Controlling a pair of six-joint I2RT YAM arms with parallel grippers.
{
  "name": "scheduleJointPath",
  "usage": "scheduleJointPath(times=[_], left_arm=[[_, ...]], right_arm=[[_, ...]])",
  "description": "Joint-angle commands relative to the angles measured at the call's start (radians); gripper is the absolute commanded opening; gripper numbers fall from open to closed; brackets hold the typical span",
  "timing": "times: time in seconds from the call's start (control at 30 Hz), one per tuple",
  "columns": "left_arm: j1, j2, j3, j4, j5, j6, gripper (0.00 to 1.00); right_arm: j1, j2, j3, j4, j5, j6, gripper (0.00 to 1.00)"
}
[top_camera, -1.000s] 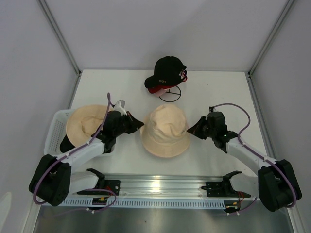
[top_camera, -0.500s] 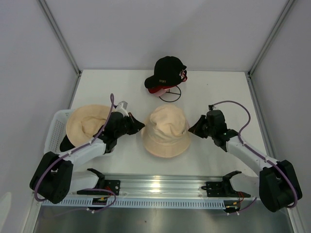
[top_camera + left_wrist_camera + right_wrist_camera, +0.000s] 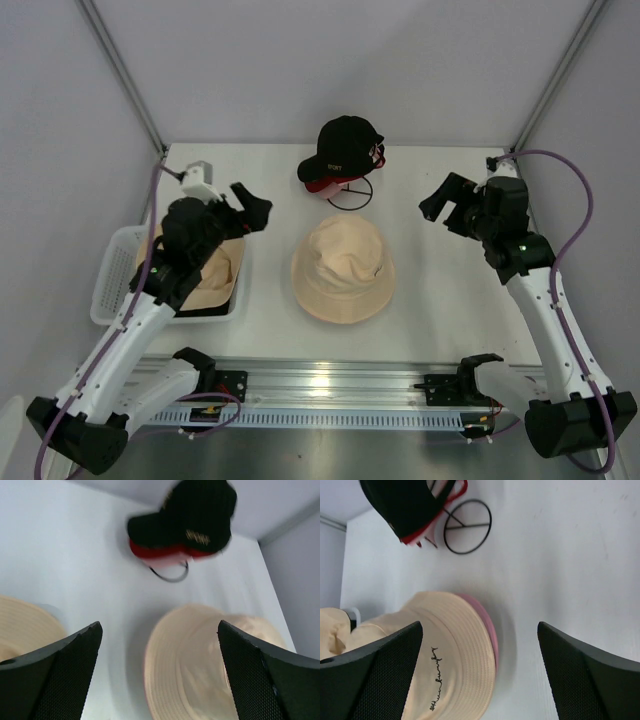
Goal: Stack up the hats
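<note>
A beige bucket hat with black script lies brim-down at the table's middle. A pink rim peeks from under its brim. A wide beige hat rests in the white basket at the left, with dark fabric under it. My left gripper hangs open, raised left of the middle hat and holding nothing. My right gripper is open too, high at the right, looking down on that hat.
A black baseball cap stacked on a red cap sits on a thin wire stand at the back centre. Grey walls close the table on three sides. A metal rail runs along the near edge.
Both grippers were shut and low at the two sides of the middle hat's brim. They have since opened and risen up and outward, away from it. The hat stays put.
</note>
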Motion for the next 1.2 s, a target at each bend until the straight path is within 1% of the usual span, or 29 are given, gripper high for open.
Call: scheduleJointPath(times=[0.0, 0.03, 0.07, 0.13, 0.17, 0.2, 0.23, 0.33, 0.43, 0.47, 0.53, 0.63, 0.73, 0.77, 0.87, 0.9, 0.93, 0.97, 1.07, 1.17], left_arm=[[0.094, -0.016, 0.115, -0.208, -0.194, 0.068, 1.0], [0.16, -0.013, 0.122, -0.231, -0.195, 0.08, 0.99], [0.186, -0.004, 0.125, -0.243, -0.189, 0.091, 0.99], [0.208, 0.044, 0.147, -0.272, -0.109, 0.193, 0.99], [0.207, 0.07, 0.162, -0.294, -0.075, 0.236, 0.97], [0.204, 0.1, 0.194, -0.33, -0.06, 0.241, 0.95], [0.182, 0.157, 0.216, -0.381, -0.07, 0.252, 0.95], [0.11, 0.237, 0.222, -0.427, -0.162, 0.286, 0.95], [0.087, 0.274, 0.188, -0.438, -0.159, 0.283, 0.91], [0.082, 0.279, 0.173, -0.429, -0.162, 0.275, 0.85], [0.078, 0.288, 0.127, -0.406, -0.15, 0.27, 0.81], [0.075, 0.332, 0.107, -0.394, -0.127, 0.252, 0.74], [0.065, 0.381, 0.107, -0.391, -0.158, 0.238, 0.63], [0.064, 0.389, 0.104, -0.386, -0.17, 0.231, 0.56], [0.064, 0.397, 0.092, -0.362, -0.192, 0.206, 0.52], [0.064, 0.392, 0.084, -0.352, -0.198, 0.201, 0.48], [0.064, 0.389, 0.082, -0.349, -0.204, 0.197, 0.43], [0.065, 0.388, 0.081, -0.349, -0.21, 0.192, 0.29], [0.065, 0.388, 0.082, -0.363, -0.256, 0.174, 0.15], [0.064, 0.348, 0.081, -0.36, -0.277, 0.169, 0.13]], right_arm=[[-0.044, -0.036, 0.091, -0.085, -0.029, -0.108, 0.99], [-0.048, -0.037, 0.093, -0.065, -0.044, -0.113, 1.0], [-0.05, -0.037, 0.09, -0.05, -0.055, -0.116, 0.99], [-0.048, -0.02, 0.073, 0.003, -0.098, -0.117, 0.99], [-0.05, -0.011, 0.068, 0.018, -0.107, -0.116, 0.99], [-0.05, 0.001, 0.065, 0.027, -0.115, -0.113, 1.0], [-0.05, 0.015, 0.065, 0.047, -0.13, -0.108, 0.99], [-0.05, 0.061, 0.064, 0.092, -0.165, -0.099, 0.99], [-0.05, 0.081, 0.056, 0.122, -0.181, -0.091, 0.99], [-0.05, 0.087, 0.053, 0.125, -0.181, -0.091, 0.99], [-0.048, 0.09, 0.05, 0.132, -0.179, -0.093, 0.99], [-0.048, 0.099, 0.05, 0.129, -0.181, -0.094, 0.99], [-0.05, 0.101, 0.053, 0.127, -0.184, -0.097, 0.99], [-0.05, 0.101, 0.053, 0.128, -0.184, -0.096, 1.0], [-0.048, 0.092, 0.042, 0.144, -0.185, -0.08, 1.0], [-0.05, 0.092, 0.038, 0.147, -0.185, -0.076, 0.99], [-0.05, 0.087, 0.035, 0.148, -0.184, -0.074, 1.0], [-0.05, 0.086, 0.033, 0.147, -0.184, -0.076, 0.99], [-0.048, 0.076, 0.029, 0.15, -0.178, -0.076, 0.99], [-0.05, 0.073, 0.025, 0.153, -0.184, -0.071, 0.99]])
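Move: The beige hat still in the basket is the left hand's aim: the right edge of its brim lies about 7 cm to the left, level fore and aft, and 16 cm below. The basket's middle is some 25 cm left, 3 cm back and 21 cm below. The stacked beige hat sits roughly 17 cm to this hand's right, 3 cm back, 16 cm below. From the right hand, that brim edge is some 45 cm left, 6 cm back, 16 cm below. Swing the open left gripper left and slightly up, away from the stacked hat, then drop it nearly 20 cm to the right edge of the basket hat's brim, tipping the fingers down and rolling the left side up. Close on the way down and pinch the edge. Lift the open right gripper clear about 4 cm, then ease it forward and back down, and wait. ##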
